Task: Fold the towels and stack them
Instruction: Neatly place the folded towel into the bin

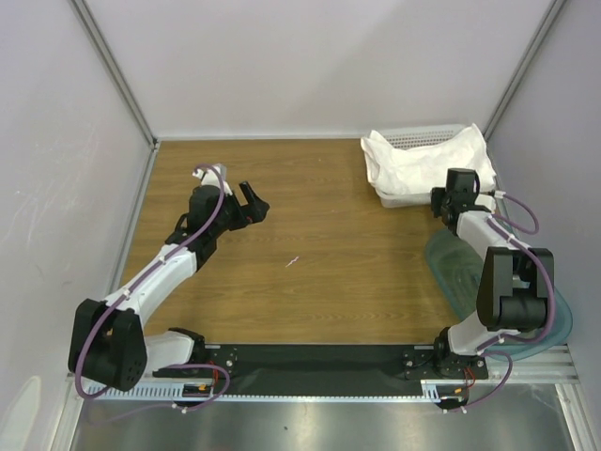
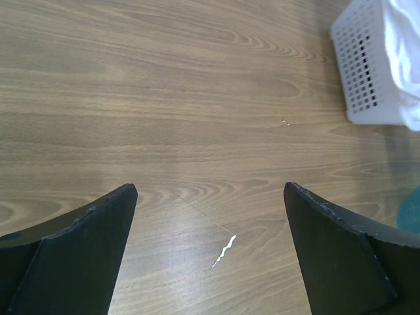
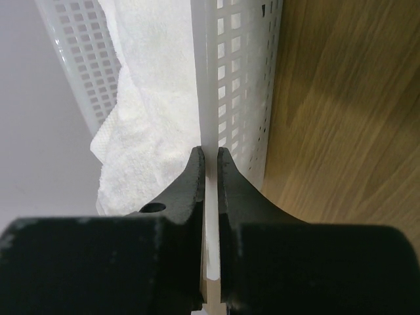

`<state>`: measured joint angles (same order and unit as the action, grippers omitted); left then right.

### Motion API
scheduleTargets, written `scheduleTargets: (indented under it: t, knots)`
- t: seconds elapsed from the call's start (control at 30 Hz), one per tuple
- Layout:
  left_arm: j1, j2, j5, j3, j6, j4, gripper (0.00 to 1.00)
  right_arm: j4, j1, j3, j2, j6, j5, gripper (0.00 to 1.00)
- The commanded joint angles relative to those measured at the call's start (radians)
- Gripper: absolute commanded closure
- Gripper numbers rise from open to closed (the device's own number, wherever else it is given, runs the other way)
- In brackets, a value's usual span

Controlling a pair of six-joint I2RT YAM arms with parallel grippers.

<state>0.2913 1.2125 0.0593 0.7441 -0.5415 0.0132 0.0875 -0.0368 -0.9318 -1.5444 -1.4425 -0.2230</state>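
A large white towel (image 1: 424,158) lies heaped in the white perforated basket (image 1: 392,198) at the back right, spilling over its edges. My right gripper (image 1: 451,201) is at the basket's near edge, around its middle. In the right wrist view this gripper (image 3: 210,152) is shut on the basket's thin white rim (image 3: 205,79), with the towel (image 3: 147,131) just left of the jaws. My left gripper (image 1: 252,202) hovers over the bare wood at the left middle, and its fingers (image 2: 79,236) stand wide open with nothing between them. No other towel is visible.
The basket (image 2: 364,72) and towel (image 2: 403,59) show at the far right of the left wrist view. A small white scrap (image 1: 293,261) lies mid-table. A rounded grey-green patch with a teal edge (image 1: 453,271) lies under the right arm. Walls enclose three sides.
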Motion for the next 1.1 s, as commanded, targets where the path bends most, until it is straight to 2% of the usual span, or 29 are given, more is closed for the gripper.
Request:
scheduleTargets:
  t: [0.0,0.13,0.2,0.3,0.37,0.4,0.43,0.53,0.63,0.8,0.93,1.07]
  knots:
    - [-0.009,0.012,0.010,0.028,0.000,0.024,0.00,-0.035,-0.047,-0.045,-0.022,-0.062,-0.139,1.00]
    - [-0.012,0.024,0.014,0.031,-0.002,0.028,0.00,-0.058,-0.081,-0.076,-0.060,-0.081,-0.144,1.00]
    - [-0.014,0.028,0.022,0.032,-0.002,0.025,0.00,-0.124,-0.109,-0.094,-0.088,-0.035,-0.089,1.00]
    - [-0.017,0.028,0.020,0.040,0.003,0.016,0.00,-0.062,-0.135,-0.174,-0.144,0.028,0.013,0.99]
    - [-0.021,0.028,0.022,0.044,0.002,0.011,0.00,0.015,-0.146,-0.197,-0.149,0.066,0.037,0.83]
    - [-0.023,0.027,0.027,0.050,0.002,0.004,0.00,0.033,-0.144,-0.200,-0.138,0.079,0.036,0.70]
    - [-0.024,0.024,0.031,0.054,0.003,0.002,0.00,0.049,-0.144,-0.194,-0.126,0.089,0.040,0.52]
    - [-0.026,0.019,0.045,0.061,0.008,0.004,0.00,0.047,-0.147,-0.174,-0.059,0.134,0.077,0.26]
    - [-0.026,0.015,0.062,0.067,0.017,0.001,0.00,0.047,-0.155,-0.180,0.021,0.221,0.157,0.15]
    - [-0.026,-0.013,0.054,0.049,0.020,-0.005,0.00,0.119,-0.126,-0.173,0.172,0.420,0.300,0.13]
    - [-0.026,-0.039,0.059,0.006,0.011,-0.004,0.00,0.247,-0.083,-0.087,0.312,0.479,0.159,0.12]
    - [-0.026,-0.059,0.057,-0.026,0.003,-0.005,0.00,0.273,-0.057,0.074,0.444,0.438,0.033,0.12]
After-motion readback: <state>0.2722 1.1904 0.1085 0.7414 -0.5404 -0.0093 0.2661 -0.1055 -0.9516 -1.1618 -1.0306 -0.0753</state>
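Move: Ahead of the right hand lies the middle of the white bin, about 8 cm out, 2 cm to the left and 5 cm lower; the shut fingers already pinch the bin's near rim. The white folded towel sits in and over the bin, 8 cm ahead and 2 cm left at hand height. The teal tub's middle is roughly 25 cm back, 15 cm right and 12 cm down. From the left hand the bin is some 11 cm ahead, 43 cm right and 11 cm below. Keeping its pinch on the bin's near rim, the right hand drags the bin about 6 cm to the right, then also some 3 cm forward towards the far right corner. The fingers open wide and let go of the rim, and the hand rises about 11 cm and draws back some 9 cm, swinging back left, with the wrist turning counter-clockwise and tipping up. ##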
